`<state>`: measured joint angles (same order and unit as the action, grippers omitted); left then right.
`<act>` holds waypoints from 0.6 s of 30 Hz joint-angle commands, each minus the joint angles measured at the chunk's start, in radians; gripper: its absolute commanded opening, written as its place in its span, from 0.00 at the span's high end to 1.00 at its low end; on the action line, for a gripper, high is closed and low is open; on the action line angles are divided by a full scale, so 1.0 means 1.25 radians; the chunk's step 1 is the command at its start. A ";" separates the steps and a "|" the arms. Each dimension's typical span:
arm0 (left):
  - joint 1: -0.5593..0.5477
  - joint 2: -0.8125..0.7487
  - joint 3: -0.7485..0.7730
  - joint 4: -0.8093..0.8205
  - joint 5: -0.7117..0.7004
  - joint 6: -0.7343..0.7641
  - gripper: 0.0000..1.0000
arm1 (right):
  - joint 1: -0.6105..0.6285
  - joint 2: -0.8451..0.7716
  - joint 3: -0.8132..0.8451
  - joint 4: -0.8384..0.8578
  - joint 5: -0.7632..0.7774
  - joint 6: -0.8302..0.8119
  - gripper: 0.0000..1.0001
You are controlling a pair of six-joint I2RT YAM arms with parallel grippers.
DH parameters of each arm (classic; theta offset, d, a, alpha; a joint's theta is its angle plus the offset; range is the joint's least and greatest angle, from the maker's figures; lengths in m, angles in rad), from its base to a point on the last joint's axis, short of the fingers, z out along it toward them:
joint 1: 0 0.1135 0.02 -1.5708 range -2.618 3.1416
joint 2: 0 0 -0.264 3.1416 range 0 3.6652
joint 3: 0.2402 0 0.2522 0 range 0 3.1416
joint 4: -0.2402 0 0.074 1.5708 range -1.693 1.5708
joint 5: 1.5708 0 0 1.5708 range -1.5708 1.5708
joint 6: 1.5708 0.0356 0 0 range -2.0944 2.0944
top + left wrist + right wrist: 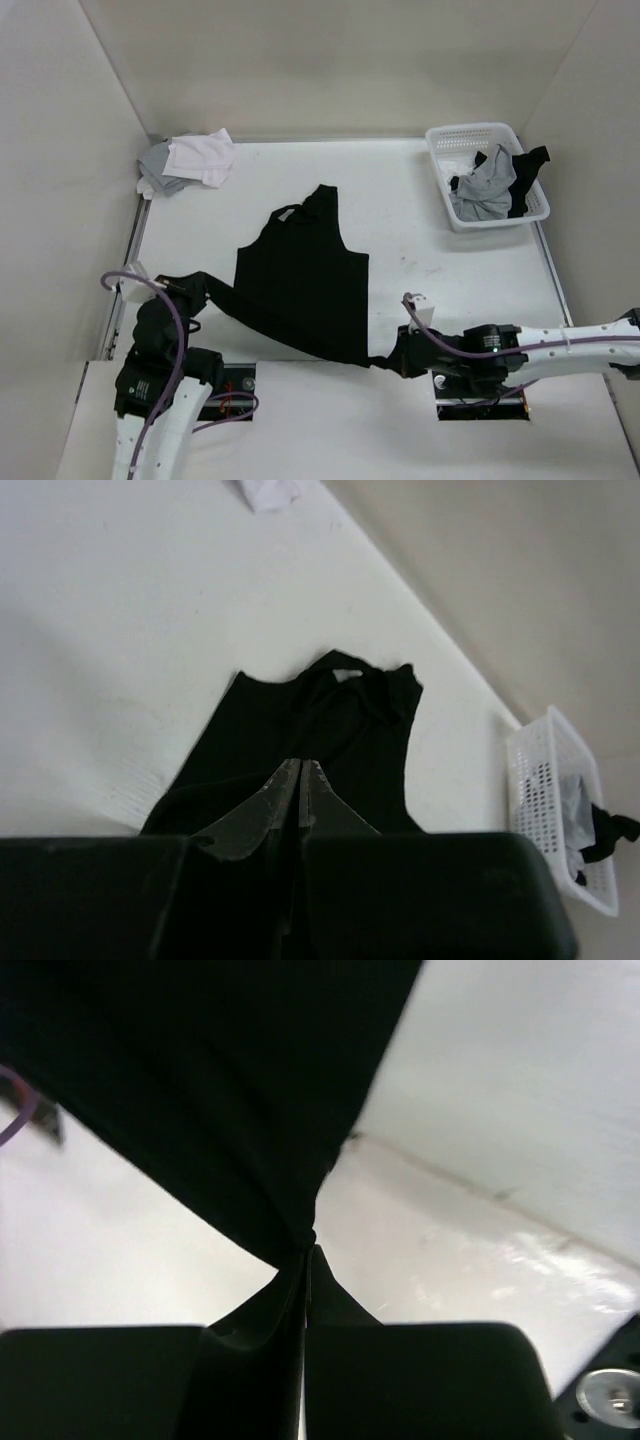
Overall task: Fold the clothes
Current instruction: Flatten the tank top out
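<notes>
A black sleeveless top point(300, 285) lies spread in the middle of the table, its straps pointing to the far side. Its near hem is stretched between both grippers. My left gripper point(205, 290) is shut on the hem's left corner. In the left wrist view the fingertips point(301, 765) are pressed together over the black top point(340, 715). My right gripper point(385, 360) is shut on the hem's right corner, and in the right wrist view the black top point(220, 1090) bunches into its closed tips point(310, 1250). More clothes point(190, 160), white and grey, sit piled at the back left.
A white slotted basket point(470, 130) stands at the back right with grey and black garments point(485, 185) in it; the left wrist view also catches the basket point(530, 780). Pale walls close in the table on three sides.
</notes>
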<state>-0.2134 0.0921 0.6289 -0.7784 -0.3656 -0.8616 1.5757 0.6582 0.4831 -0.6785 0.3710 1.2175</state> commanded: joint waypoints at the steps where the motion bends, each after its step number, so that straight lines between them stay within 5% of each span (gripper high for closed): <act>1: -0.018 0.095 0.007 0.163 0.045 -0.007 1.00 | -0.064 0.024 0.121 0.011 0.088 -0.090 1.00; 5: -0.063 0.284 0.177 0.406 0.074 0.008 1.00 | -0.193 0.076 0.419 0.026 0.158 -0.374 1.00; 12: -0.094 0.465 0.608 0.543 0.056 0.125 1.00 | -0.099 0.206 1.012 0.064 0.417 -0.793 1.00; 18: -0.102 0.528 0.742 0.529 -0.013 0.173 1.00 | 0.004 0.281 1.170 0.282 0.544 -1.103 1.00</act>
<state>-0.3363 0.7094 1.5253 -0.1490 -0.3191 -0.7067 1.5501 0.9463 1.9305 -0.4568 0.9184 0.1337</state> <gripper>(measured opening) 0.010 0.006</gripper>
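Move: The black tank top hangs by its hem corners from both grippers, its body spread on the table: its middle is about 6 cm ahead of the left hand, 23 cm to its right and 20 cm below. From the right hand the middle is some 21 cm ahead, 20 cm left and 8 cm lower. The white cloth lies about 38 cm ahead of the left hand, 2 cm left; the basket roughly 46 cm ahead of the right hand, 23 cm right. The tank top is flung up by its hem, both grippers still pinching the corners: the left hand sweeps forward and a little right, then shoots up about 40 cm while drawing back to where it began. The right hand rises some 50 cm, going 11 cm forward early and then 9 cm right, to stretch the hem. Both tip upward by about 50 degrees. ##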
